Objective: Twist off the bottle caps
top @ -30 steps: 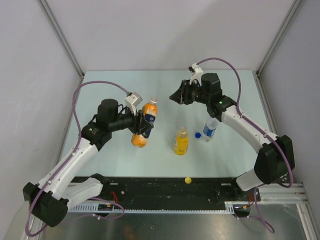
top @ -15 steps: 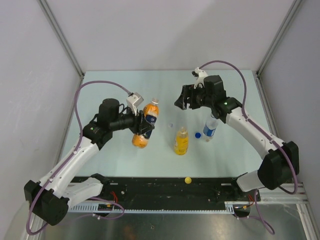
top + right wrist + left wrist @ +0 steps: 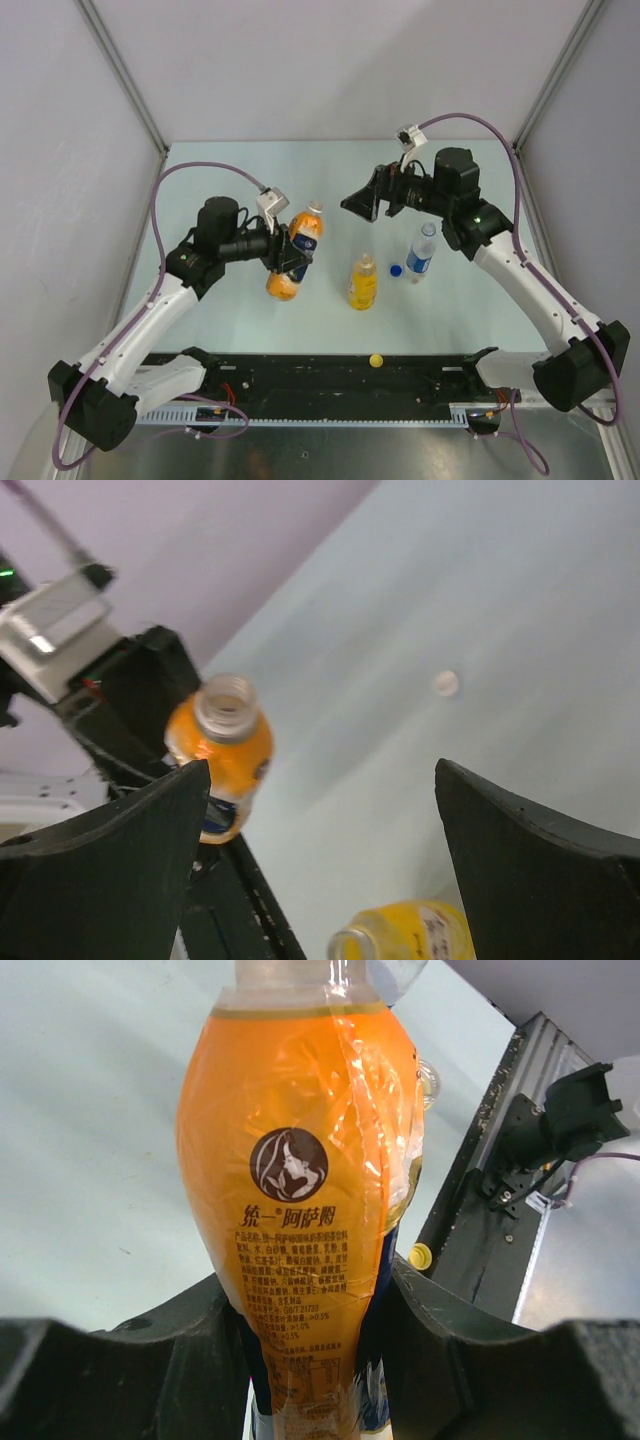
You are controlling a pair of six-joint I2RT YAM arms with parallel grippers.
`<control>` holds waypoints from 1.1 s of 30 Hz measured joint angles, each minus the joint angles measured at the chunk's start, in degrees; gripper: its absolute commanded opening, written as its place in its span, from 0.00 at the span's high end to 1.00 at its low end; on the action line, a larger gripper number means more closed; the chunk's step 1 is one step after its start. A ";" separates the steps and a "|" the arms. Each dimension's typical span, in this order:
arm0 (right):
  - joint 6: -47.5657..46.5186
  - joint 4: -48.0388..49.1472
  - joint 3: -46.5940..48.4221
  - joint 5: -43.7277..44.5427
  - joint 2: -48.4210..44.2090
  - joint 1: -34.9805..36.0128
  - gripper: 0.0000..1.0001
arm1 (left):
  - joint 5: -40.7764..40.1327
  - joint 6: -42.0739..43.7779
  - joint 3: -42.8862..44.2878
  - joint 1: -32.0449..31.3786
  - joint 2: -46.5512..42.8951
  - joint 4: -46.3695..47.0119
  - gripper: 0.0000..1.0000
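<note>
My left gripper (image 3: 290, 255) is shut on the orange bottle (image 3: 297, 250) and holds it tilted above the table. In the left wrist view its label fills the frame between the black fingers (image 3: 450, 1360), and the gripper (image 3: 315, 1360) clamps the lower body of the orange bottle (image 3: 300, 1160). The bottle's neck (image 3: 225, 705) is open, with no cap on it. A small white cap (image 3: 446, 684) lies loose on the table. My right gripper (image 3: 365, 197) hangs open and empty to the right of that neck, and in its own view this gripper (image 3: 320, 780) holds nothing.
A capless yellow bottle (image 3: 362, 283) stands mid-table, and its open mouth (image 3: 350, 945) shows low in the right wrist view. To its right stands a clear bottle (image 3: 421, 253) with a blue cap (image 3: 396, 269) beside it. A yellow cap (image 3: 376, 360) rests on the black front rail.
My right gripper has gone from shut to wide open, and its arm has swung out to the right. The left gripper has kept its hold on the orange bottle, which shifted slightly.
</note>
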 measured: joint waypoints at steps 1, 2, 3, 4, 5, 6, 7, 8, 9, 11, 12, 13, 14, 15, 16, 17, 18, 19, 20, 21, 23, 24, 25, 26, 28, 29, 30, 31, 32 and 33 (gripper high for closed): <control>0.61 1.36 0.00 -1.53 0.00 0.26 0.02 | 0.79 0.00 0.07 0.00 -0.02 0.00 1.00; 1.05 2.60 -0.07 -2.95 0.00 0.68 0.02 | 1.33 0.02 0.09 0.00 -0.09 0.09 1.00; 1.46 3.69 -0.09 -4.09 0.00 1.14 0.02 | 2.25 0.02 0.11 0.00 -0.20 0.13 1.00; 2.23 5.29 -0.15 -5.44 0.07 1.88 0.03 | 2.93 0.00 0.15 0.00 -0.37 0.20 1.00; 2.78 7.10 -0.20 -6.78 0.26 2.69 0.04 | 3.80 0.02 0.20 0.00 -0.63 0.28 1.00; 3.67 8.94 -0.20 -8.07 0.55 3.58 0.05 | 4.50 0.02 0.20 0.00 -0.98 0.42 1.00; 4.48 10.71 -0.20 -9.16 0.98 4.42 0.07 | 5.18 0.00 0.20 0.00 -1.38 0.50 1.00; 5.35 12.41 -0.17 -9.97 1.53 5.16 0.08 | 5.66 0.00 0.20 0.00 -1.84 0.66 1.00; 6.21 14.05 -0.17 -10.73 2.19 5.95 0.10 | 6.19 0.00 0.20 0.00 -2.29 0.81 1.00; 7.87 16.48 -0.20 -11.67 3.58 6.97 0.15 | 6.93 0.00 0.20 0.00 -3.28 1.09 1.00; 8.85 17.66 -0.20 -12.02 4.39 7.26 0.18 | 7.15 0.00 0.20 0.00 -3.76 1.18 1.00; 9.99 18.88 -0.22 -12.26 5.16 7.34 0.22 | 7.52 0.00 0.20 0.00 -4.44 1.27 1.00; 10.69 19.89 -0.26 -12.41 5.73 7.37 0.26 | 7.76 0.00 0.20 0.00 -4.85 1.33 1.00; 11.74 21.07 -0.31 -12.66 6.36 7.48 0.30 | 8.07 0.00 0.20 0.00 -5.27 1.51 1.00; 12.87 22.23 -0.35 -13.03 6.95 7.61 0.35 | 8.13 -0.02 0.20 0.00 -5.60 1.57 1.00; 13.77 23.50 -0.39 -13.60 7.37 7.69 0.39 | 8.11 -0.09 0.20 0.00 -5.73 1.53 1.00; 14.47 24.50 -0.42 -13.88 7.58 7.93 0.43 | 8.11 -0.09 0.20 0.02 -5.73 1.55 1.00; 14.97 25.24 -0.42 -14.12 7.69 8.11 0.46 | 8.20 -0.04 0.20 0.04 -5.73 1.55 1.00; 15.74 26.34 -0.42 -14.56 7.80 8.37 0.50 | 8.28 -0.04 0.20 0.04 -5.73 1.57 1.00; 16.11 27.02 -0.42 -14.84 7.91 8.48 0.52 | 8.44 -0.04 0.20 0.04 -5.77 1.60 1.00; 16.94 28.52 -0.42 -15.76 8.13 8.79 0.54 | 8.61 -0.02 0.20 0.04 -5.90 1.60 1.00; 17.38 29.18 -0.42 -16.31 8.26 8.92 0.55 | 8.59 -0.02 0.20 0.04 -5.95 1.62 1.00; 17.75 29.86 -0.42 -16.85 8.39 9.01 0.56 | 8.59 0.00 0.20 0.04 -6.01 1.62 1.00; 17.97 30.47 -0.42 -17.40 8.55 9.11 0.61 | 8.59 0.00 0.20 0.04 -6.12 1.64 1.00; 18.16 31.26 -0.42 -18.21 8.76 9.38 0.75 | 8.59 0.00 0.20 0.04 -6.36 1.62 1.00; 18.18 31.50 -0.42 -18.23 8.85 9.40 0.82 | 8.57 0.00 0.20 0.04 -6.49 1.57 1.00; 18.12 31.76 -0.42 -18.27 8.90 9.42 0.90 | 8.57 0.00 0.20 0.04 -6.62 1.53 0.99; 17.73 31.98 -0.42 -18.23 8.92 9.42 0.95 | 8.57 0.00 0.20 0.04 -6.71 1.53 0.97; 17.22 32.02 -0.42 -18.23 8.92 9.42 0.98 | 8.59 -0.11 0.20 0.04 -6.78 1.53 0.96; 16.57 32.02 -0.42 -18.25 8.92 9.44 0.99 | 8.59 -0.24 0.20 0.04 -6.86 1.49 0.95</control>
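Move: The left hand still holds the orange bottle tilted, its capless mouth about 7 cm ahead of that hand, 5 cm to its right and 9 cm above it. From the empty right hand, that mouth lies about 10 cm to the left, 1 cm back and level. The yellow bottle stands some 7 cm back from the right hand, straight below by about 24 cm; the water bottle is 3 cm ahead, 15 cm to the right and as low. The right hand swings left, back and up some 12 cm to the orange bottle's bare mouth, turning counter-clockwise and lifting its left side (about 30 degrees in all) while its wide-open fingers close to pinch the neck rim from both sides. Keeping its grip, the left hand raises the bottle and draws it back about 6 cm, most of it early on, with a slight clockwise turn. ##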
